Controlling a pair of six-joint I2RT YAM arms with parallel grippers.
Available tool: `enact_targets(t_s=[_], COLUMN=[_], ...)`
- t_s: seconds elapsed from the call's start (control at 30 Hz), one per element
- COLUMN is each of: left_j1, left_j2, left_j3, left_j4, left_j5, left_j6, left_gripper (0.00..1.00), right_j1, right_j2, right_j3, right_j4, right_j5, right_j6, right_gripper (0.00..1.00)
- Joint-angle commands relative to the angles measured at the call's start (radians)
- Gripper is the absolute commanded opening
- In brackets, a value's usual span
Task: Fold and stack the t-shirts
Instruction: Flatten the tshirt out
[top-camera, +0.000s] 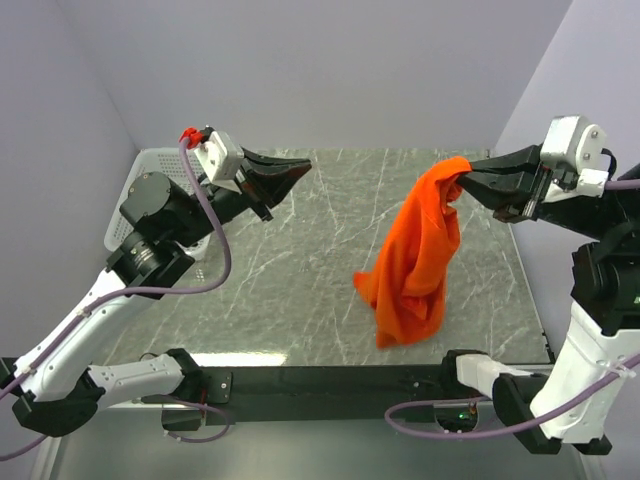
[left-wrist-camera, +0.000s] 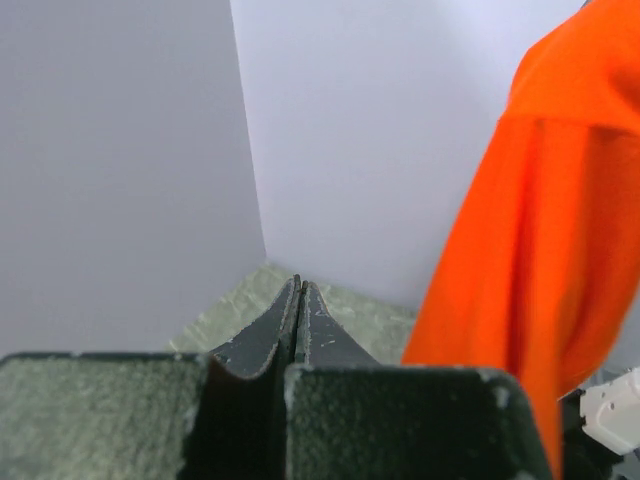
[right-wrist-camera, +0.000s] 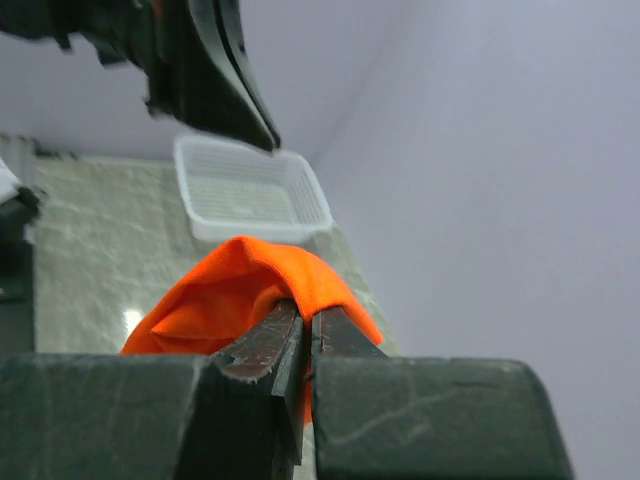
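Observation:
An orange-red t-shirt hangs bunched from my right gripper, which is shut on a fold at its top; the lower end hangs free above the marble table. In the right wrist view the cloth drapes over the closed fingertips of the right gripper. My left gripper is raised at the back left, shut and holding nothing, well apart from the shirt. The left wrist view shows the left gripper with jaws pressed together and the t-shirt hanging to the right.
A white mesh basket sits at the table's back left corner, partly under the left arm, and the basket also shows in the right wrist view. Grey walls close in the back and both sides. A black rail runs along the near edge.

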Motion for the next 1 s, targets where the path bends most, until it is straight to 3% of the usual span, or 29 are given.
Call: enact_targets(t_s=[0.0,0.13,0.23,0.33,0.4,0.43,0.53,0.57,0.63,0.7,0.8,0.87,0.97], left_j1=[-0.002,-0.003,-0.003,-0.002,-0.002,-0.002,0.001,0.003,0.004,0.011,0.053,0.125,0.202], left_j2=[-0.046,-0.144,-0.218,-0.264,-0.291,-0.297,-0.314,-0.313,-0.302,-0.265,-0.183,-0.094,0.050], left_j3=[0.007,-0.107,-0.204,-0.304,-0.364,-0.422,-0.511,-0.528,-0.565,-0.585,-0.605,-0.615,-0.620], left_j4=[-0.116,-0.158,-0.185,-0.221,-0.221,-0.213,-0.217,-0.224,-0.243,-0.265,-0.271,-0.233,-0.164], left_j5=[-0.058,-0.199,-0.299,-0.382,-0.433,-0.445,-0.513,-0.535,-0.554,-0.568,-0.509,-0.357,-0.178], left_j6=[-0.046,-0.091,-0.161,-0.241,-0.308,-0.331,-0.437,-0.465,-0.544,-0.621,-0.669,-0.707,-0.741], left_gripper=[0.01,0.01,0.01,0.01,0.01,0.03,0.19,0.36,0.50,0.70,0.77,0.75,0.75], right_j1=[0.037,0.270,0.407,0.564,0.628,0.648,0.645,0.639,0.610,0.535,0.450,0.429,0.427], right_j2=[0.014,0.038,0.143,0.339,0.449,0.554,0.693,0.701,0.675,0.599,0.507,0.459,0.338], right_j3=[-0.136,-0.449,-0.590,-0.538,-0.481,-0.420,-0.321,-0.315,-0.357,-0.472,-0.618,-0.701,-0.902], right_j4=[0.281,0.263,0.339,0.335,0.344,0.367,0.347,0.329,0.278,0.231,0.069,-0.016,-0.069], right_j5=[-0.070,0.140,0.311,0.526,0.630,0.658,0.711,0.730,0.697,0.575,0.498,0.513,0.589], right_j6=[0.295,0.174,0.241,0.240,0.274,0.300,0.335,0.285,0.236,0.136,-0.062,-0.216,-0.284], right_gripper=[0.00,0.00,0.00,0.00,0.11,0.25,0.60,0.63,0.68,0.68,0.69,0.69,0.68])
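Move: The right hand holds the t-shirt up by its top, the cloth's middle some 24 cm below and 3 cm left of that hand, level fore and aft. Bound for the table's middle, that hand has it about 17 cm ahead, 18 cm left and 48 cm below. From the empty left hand the t-shirt's middle is about 5 cm back, 19 cm right and 20 cm lower; the white basket stands some 23 cm ahead, 35 cm left and 40 cm below. The right hand swings the t-shirt steeply down some 40 cm while sweeping forward and left over the table, tipping fingers-down, opens low to let go of the cloth, then slides back to the right about 15 cm. The left hand drops some 30 cm, edging left and forward, tips down about 60 degrees and opens its shut fingers above the t-shirt. ##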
